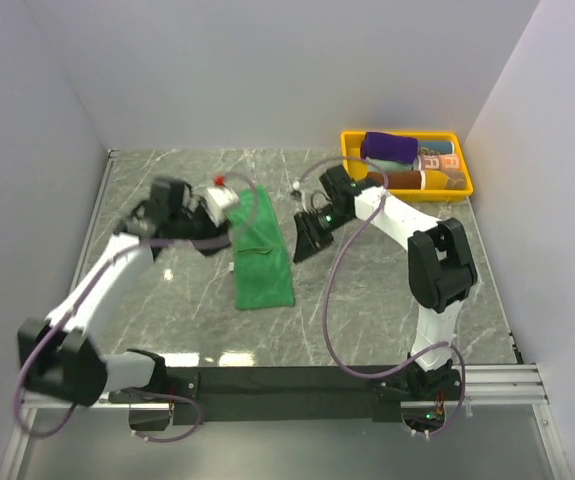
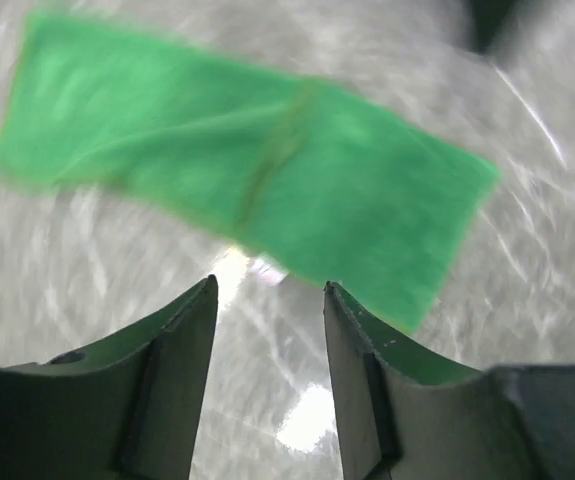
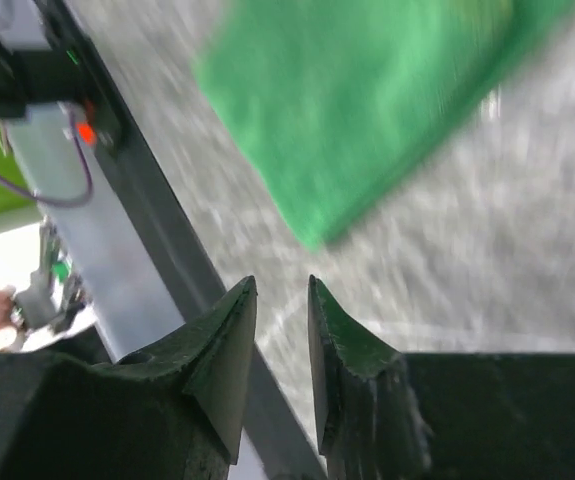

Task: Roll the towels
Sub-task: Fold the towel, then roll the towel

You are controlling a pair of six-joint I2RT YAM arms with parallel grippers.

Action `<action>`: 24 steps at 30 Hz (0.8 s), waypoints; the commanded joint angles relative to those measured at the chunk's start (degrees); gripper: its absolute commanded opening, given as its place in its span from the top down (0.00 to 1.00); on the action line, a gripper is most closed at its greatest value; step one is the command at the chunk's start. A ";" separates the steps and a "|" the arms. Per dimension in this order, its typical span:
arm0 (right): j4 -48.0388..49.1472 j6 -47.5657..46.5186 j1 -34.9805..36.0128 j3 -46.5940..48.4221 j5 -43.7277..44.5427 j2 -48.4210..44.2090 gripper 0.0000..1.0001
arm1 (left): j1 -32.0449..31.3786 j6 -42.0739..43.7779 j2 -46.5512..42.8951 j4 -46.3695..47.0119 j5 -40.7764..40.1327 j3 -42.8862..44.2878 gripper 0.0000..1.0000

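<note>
The green towel [image 1: 262,255] lies folded into a long strip on the marble table, running from far to near. My left gripper [image 1: 229,208] hovers at the strip's far left end. In the left wrist view the green towel [image 2: 247,170] is just beyond the left gripper [image 2: 270,290], which is open and empty. My right gripper [image 1: 310,240] hangs just right of the strip. In the blurred right wrist view the towel [image 3: 367,100] is ahead of the right gripper [image 3: 282,285], whose jaws stand a narrow gap apart with nothing between them. The purple towel [image 1: 392,147] sits rolled in the tray.
The yellow tray [image 1: 350,150] stands at the back right and also holds other rolled cloths [image 1: 422,180]. White walls close in the table on the left, back and right. A black rail [image 1: 287,380] runs along the near edge by the arm bases.
</note>
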 commanded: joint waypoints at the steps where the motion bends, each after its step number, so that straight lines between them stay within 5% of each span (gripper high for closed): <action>1: 3.43 3.47 2.97 9.43 -0.97 2.72 0.65 | -10.38 11.58 -6.32 4.28 -9.89 -12.52 0.47; 13: 10.28 8.04 7.73 19.85 3.77 20.84 0.67 | -36.59 10.36 -3.90 13.42 -23.55 -22.06 0.49; 24: 10.91 7.08 9.04 17.82 5.36 22.60 0.69 | -39.78 10.18 7.97 22.92 -33.20 -24.79 0.52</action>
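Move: The green towel's near edge lies about 11 cm back and 11 cm to the right of the left hand, some 17 cm below it; the cross fold at mid-towel is 2 cm ahead and 10 cm right, the white tag 2 cm back and 3 cm right, both equally low. For the right hand, that fold is about 7 cm ahead, 12 cm left and 10 cm below, with the near edge 6 cm back and 11 cm left. To the towel's near edge the left hand swoops down some 16 cm while swinging back and then right, turning clockwise and rolling its left side up about 30 degrees, fingers kept half open. The right hand rises a little on its way left and forward, then drops to rest its fingertips on the towel just short of the cross fold and stays there, opening unchanged. ##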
